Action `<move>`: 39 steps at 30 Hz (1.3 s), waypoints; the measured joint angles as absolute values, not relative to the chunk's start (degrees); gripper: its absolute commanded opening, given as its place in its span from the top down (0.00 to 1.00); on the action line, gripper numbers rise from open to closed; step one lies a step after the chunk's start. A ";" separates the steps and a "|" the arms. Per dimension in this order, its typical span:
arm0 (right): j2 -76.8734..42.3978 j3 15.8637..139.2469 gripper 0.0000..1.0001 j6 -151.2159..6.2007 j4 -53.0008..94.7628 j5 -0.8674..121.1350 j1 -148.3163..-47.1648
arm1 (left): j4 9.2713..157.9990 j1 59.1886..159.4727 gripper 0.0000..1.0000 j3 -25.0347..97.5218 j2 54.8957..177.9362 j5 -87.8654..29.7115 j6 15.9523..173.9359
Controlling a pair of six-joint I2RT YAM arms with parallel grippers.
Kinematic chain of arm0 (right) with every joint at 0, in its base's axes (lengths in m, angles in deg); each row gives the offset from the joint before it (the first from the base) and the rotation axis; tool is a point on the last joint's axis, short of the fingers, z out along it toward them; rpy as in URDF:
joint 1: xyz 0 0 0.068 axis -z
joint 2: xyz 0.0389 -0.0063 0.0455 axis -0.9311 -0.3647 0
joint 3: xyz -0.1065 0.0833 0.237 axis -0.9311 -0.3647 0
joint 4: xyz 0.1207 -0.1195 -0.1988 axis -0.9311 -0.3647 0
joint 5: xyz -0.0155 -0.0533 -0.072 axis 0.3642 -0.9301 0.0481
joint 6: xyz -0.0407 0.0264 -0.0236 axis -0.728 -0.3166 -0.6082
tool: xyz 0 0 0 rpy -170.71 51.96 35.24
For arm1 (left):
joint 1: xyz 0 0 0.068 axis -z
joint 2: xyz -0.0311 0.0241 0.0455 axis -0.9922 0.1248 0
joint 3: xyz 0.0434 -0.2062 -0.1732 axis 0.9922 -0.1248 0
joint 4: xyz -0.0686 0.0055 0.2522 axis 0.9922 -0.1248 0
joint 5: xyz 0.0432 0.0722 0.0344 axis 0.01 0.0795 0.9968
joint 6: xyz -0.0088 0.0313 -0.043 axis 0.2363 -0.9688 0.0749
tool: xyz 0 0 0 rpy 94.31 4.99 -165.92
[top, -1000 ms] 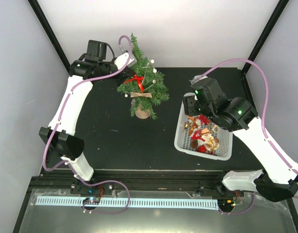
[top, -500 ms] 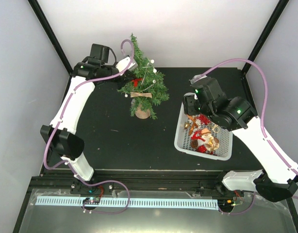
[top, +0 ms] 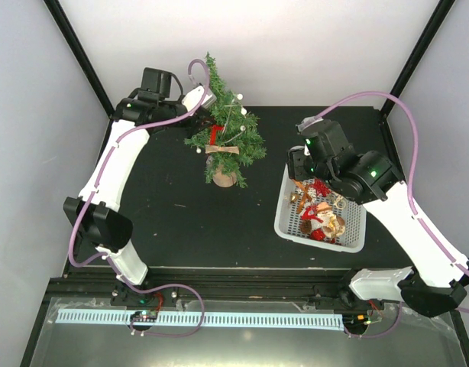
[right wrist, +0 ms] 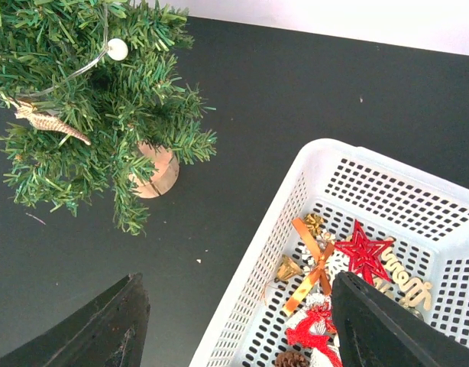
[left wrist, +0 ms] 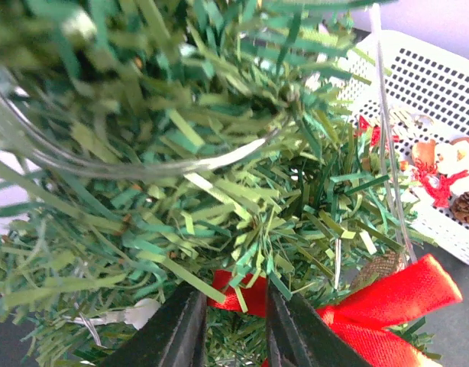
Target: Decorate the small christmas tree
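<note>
The small christmas tree (top: 233, 126) stands on its brown pot (top: 224, 179) at the table's back middle. It carries a burlap bow (top: 221, 150), white balls and a red bow (top: 214, 131). My left gripper (top: 205, 108) is pushed into the tree's left side. In the left wrist view my left gripper (left wrist: 233, 321) has its fingers close together, with the red bow's ribbon (left wrist: 250, 294) filling the gap between them. My right gripper (top: 299, 164) is wide open and empty above the left edge of the white basket (top: 283, 210); it also shows in the right wrist view (right wrist: 234, 329).
The basket (right wrist: 295, 191) holds a red star (right wrist: 364, 256), a gold bell (right wrist: 288, 269), an orange ribbon (right wrist: 315, 264), a pinecone (right wrist: 292, 358) and other ornaments. Black frame posts stand at the back corners. The tree (right wrist: 66, 99) is left of the basket.
My left gripper has sunk a little, and the red bow has shifted slightly. My right gripper has stayed still over the basket.
</note>
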State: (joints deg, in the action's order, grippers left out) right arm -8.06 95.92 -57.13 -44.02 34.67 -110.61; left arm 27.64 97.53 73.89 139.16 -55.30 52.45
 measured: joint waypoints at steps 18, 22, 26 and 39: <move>-8.45 95.92 0.33 -58.00 -43.86 35.15 -110.17 | 27.67 97.53 0.76 75.05 139.27 -56.80 56.97; -8.45 95.72 0.33 -58.00 -43.54 35.21 -110.00 | 27.95 97.53 0.70 75.05 139.27 -56.76 57.54; -8.45 94.78 0.33 -58.00 -43.23 35.52 -109.98 | 28.12 97.51 0.61 75.27 139.27 -56.56 58.11; -8.25 94.02 0.33 -57.98 -43.12 36.02 -109.96 | 28.43 96.76 0.45 77.09 139.27 -55.67 59.64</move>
State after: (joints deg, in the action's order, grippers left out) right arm -8.25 94.02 -57.98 -43.12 36.02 -109.96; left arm 28.43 96.76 77.09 139.27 -55.67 59.64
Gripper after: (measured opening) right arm 0.667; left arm 0.536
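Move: The red bow's knot sits just past the left fingertips, about 3 cm to the right, 2 cm back and 2 cm lower, with its ribbon showing between them. The burlap bow lies roughly 4 cm right, 4 cm back and 6 cm below this hand, and the tree's middle is some 5 cm right, 3 cm ahead and 8 cm down. From the right hand, the red bow is about 20 cm left, 9 cm ahead and 3 cm lower. The left hand eases upward away from the red bow on the robot's side of the tree, about 1 cm at first, then, after hardly moving for a while, another 1.5 cm with a slight tilt of some 5 degrees. Its already parted fingers spread to just over half open, narrowing briefly on the way, so that the ribbon that showed between the tips at the outset is left clear of them. ##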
